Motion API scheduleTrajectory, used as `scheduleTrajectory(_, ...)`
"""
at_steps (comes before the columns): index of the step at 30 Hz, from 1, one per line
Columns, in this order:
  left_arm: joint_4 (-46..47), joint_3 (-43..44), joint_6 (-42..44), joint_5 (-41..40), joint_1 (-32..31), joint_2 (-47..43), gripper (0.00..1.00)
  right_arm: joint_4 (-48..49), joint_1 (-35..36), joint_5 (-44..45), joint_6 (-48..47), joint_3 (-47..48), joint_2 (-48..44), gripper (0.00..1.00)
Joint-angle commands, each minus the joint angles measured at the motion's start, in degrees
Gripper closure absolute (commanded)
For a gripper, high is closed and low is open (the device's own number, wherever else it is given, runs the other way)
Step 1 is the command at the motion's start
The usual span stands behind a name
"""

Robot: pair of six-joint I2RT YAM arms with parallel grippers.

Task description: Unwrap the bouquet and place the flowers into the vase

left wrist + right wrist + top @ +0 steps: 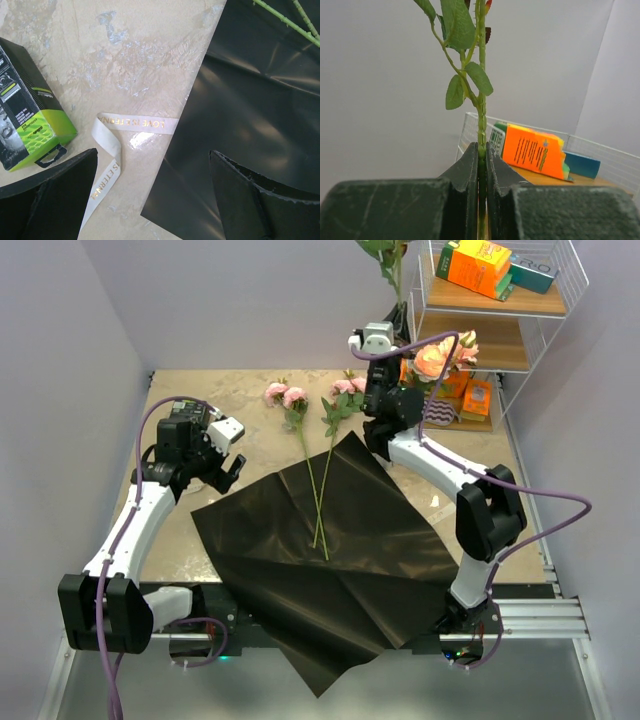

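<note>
The bouquet's black paper sheet [330, 540] lies unfolded on the table, and two pink flowers [310, 460] rest across it with their heads toward the back. My right gripper [393, 322] is raised at the back, shut on the green stem of another flower [481, 100], which stands upright with its leaves above the fingers [470, 160]. Peach roses [436, 358] stand upright just right of that arm. The vase is hidden behind the arm. My left gripper [222, 470] hovers open over the sheet's left corner [190, 200], with the beige ribbon [135, 122] lying loose on the table beneath.
A white wire shelf [545, 330] at the back right holds orange and teal boxes [480, 268]. A green and black box [30, 125] lies on the table behind the ribbon. The sheet overhangs the table's near edge.
</note>
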Motion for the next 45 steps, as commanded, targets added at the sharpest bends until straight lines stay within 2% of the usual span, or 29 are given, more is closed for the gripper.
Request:
scheduleTrajectory(1,0.6,1.1,0.4,1.0,0.4,0.0,0.03,22.9,0.1,3.4,-1.5,-3.0,-0.7,1.00)
scheduleTrajectory(8,0.1,1.6,0.2,1.0,0.4,0.0,0.03,25.1,2.1,7.9,-3.1,-9.7,-3.0,1.00)
scheduleTrajectory(12,-0.1,2.0,0.0,0.8,0.4,-0.2,0.03,24.9,3.7,14.7,-5.1,-12.5,-4.0,0.77)
scheduleTrajectory(15,-0.3,2.2,-0.3,0.7,0.4,-0.5,0.03,25.5,5.1,15.9,-5.4,-15.7,-6.4,0.64)
scheduleTrajectory(31,-2.8,3.3,-0.9,0.8,0.4,-3.3,0.03,21.3,14.5,28.2,-5.5,-24.2,-17.2,0.43)
scheduleTrajectory(32,-2.8,3.4,-0.8,0.8,0.4,-3.4,0.03,20.1,14.8,29.0,-5.5,-24.9,-17.6,0.39)
scheduleTrajectory(35,-3.4,3.7,-1.0,1.1,0.4,-4.0,0.03,18.9,16.0,33.6,-5.5,-26.4,-18.4,0.36)
scheduleTrajectory(39,-4.2,3.9,-1.0,1.4,0.4,-4.7,0.03,22.5,19.6,39.7,-7.0,-31.0,-20.5,0.35)
scheduleTrajectory(45,-5.0,4.6,-1.2,1.5,0.4,-5.3,0.03,23.1,30.1,44.4,-9.4,-35.9,-22.8,0.34)
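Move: The right hand, holding the white roses' stem, is high almost straight above the vase, whose middle is about 36 cm below and 2 cm back. The peach roses already in the vase bloom some 8 cm to the right, 2 cm back and 8 cm lower. The nearer pink roses lie about 12 cm ahead, 10 cm left and 48 cm down. From the idle left hand the vase stands some 34 cm right and 6 cm ahead, roughly level. The right hand lowers the white roses about 10 cm into the vase, opens, then draws back some 15 cm. ##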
